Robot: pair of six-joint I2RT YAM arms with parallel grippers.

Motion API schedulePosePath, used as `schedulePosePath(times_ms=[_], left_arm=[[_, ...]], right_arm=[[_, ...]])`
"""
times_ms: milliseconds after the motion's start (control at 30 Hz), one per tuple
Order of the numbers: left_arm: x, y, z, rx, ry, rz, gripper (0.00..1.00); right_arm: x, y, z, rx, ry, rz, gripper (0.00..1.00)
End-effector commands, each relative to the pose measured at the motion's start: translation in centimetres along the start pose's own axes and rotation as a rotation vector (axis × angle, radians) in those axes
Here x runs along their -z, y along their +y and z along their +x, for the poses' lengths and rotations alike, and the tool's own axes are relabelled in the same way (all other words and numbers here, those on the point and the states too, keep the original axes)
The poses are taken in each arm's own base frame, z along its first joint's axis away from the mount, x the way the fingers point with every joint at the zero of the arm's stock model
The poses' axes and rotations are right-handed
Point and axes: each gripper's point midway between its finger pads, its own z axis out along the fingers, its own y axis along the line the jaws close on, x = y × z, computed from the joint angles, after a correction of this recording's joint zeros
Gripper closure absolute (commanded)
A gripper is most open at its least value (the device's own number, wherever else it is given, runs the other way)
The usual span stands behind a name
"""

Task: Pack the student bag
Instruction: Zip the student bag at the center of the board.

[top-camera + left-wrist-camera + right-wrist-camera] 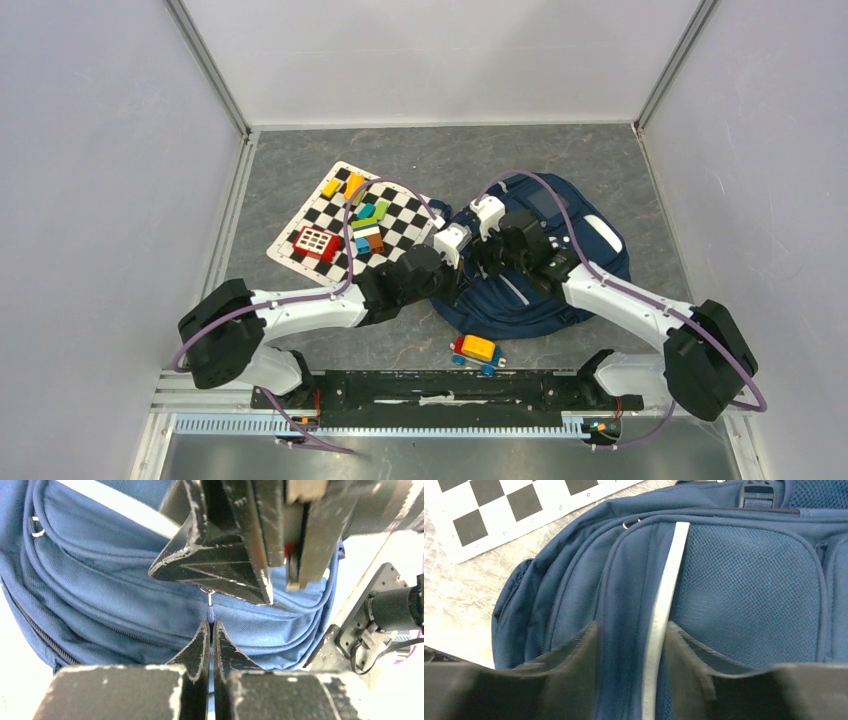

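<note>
The student bag (600, 250), a navy-blue backpack with a pale stripe (669, 575), lies flat at centre right of the table. My left gripper (211, 622) is shut on a small zip pull (210, 611) hanging from a zip on the bag's side. Just above that pull hang the dark fingers (225, 555) of my right gripper. In the right wrist view my right gripper (631, 626) has closed in on a raised ridge of bag fabric and stripe. Both of its fingers press against that ridge and look blurred.
A checkered mat (345, 215) left of the bag carries several coloured blocks (368, 218) and a red windowed block (316, 243). A small toy car (477, 352) stands near the front rail (430, 385). Grey walls enclose the table.
</note>
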Motion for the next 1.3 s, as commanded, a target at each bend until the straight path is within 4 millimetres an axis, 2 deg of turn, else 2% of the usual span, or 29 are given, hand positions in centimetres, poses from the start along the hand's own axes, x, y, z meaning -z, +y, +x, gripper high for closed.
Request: schedulePosePath(times_ms=[0, 67, 133, 167, 433, 700, 1000, 1267], left_arm=[[0.3, -2.6, -1.4, 0.008, -0.062, 0.087, 0.98], [0.2, -3.4, -1.3, -0.002, -0.066, 0.105, 0.98], [0.0, -4.4, -1.1, -0.017, -0.066, 0.124, 0.98], [0.0, -4.8, -1.0, -0.023, -0.064, 0.132, 0.98], [-0.7, -8.9, 0.5, -0.040, -0.052, 0.198, 0.98], [-1.9, -14.6, 1.5, -0.046, -0.054, 0.311, 0.98], [-2.8, -15.8, 1.5, 0.011, -0.078, 0.277, 0.98], [-4.9, -15.7, 0.1, 0.015, -0.128, 0.209, 0.98]], right_arm=[[-0.6, -1.2, -1.6, 0.013, -0.066, 0.061, 0.70], [-0.6, -1.4, -2.1, -0.002, -0.083, 0.074, 0.88], [-0.7, -1.4, -3.1, -0.012, -0.114, 0.078, 0.98], [-0.8, -1.4, -3.5, -0.015, -0.123, 0.080, 1.00], [-1.7, -1.6, -6.9, -0.025, -0.190, 0.092, 1.00], [-2.5, -1.9, -8.6, -0.031, -0.227, 0.106, 1.00], [-3.0, -2.1, -9.0, -0.047, -0.247, 0.118, 1.00], [-3.6, -2.2, -8.8, -0.056, -0.250, 0.126, 1.00]])
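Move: The zip pull is already pinched in the left fingertips; the zip runs towards the bag's near right corner, about 24 cm right of that hand, 7 cm nearer the base and 8 cm lower. The toy car sits about 14 cm back and 2 cm right of the left hand, the chessboard's middle 8 cm ahead and 22 cm left. The right hand's half-open fingers straddle the bag fold beside the white stripe, about 1 cm ahead, 1 cm left and 1 cm lower. The bag fold gets pinched as the right fingers shut on it, then is drawn about 5 cm forward. Against that hold the left hand, its fingers kept shut, pulls the zip pull away along the bag's near side, some 11 cm right and 9 cm back towards the near right corner, sinking slightly and turning a little clockwise; the pull is out of its fingers at the end. ##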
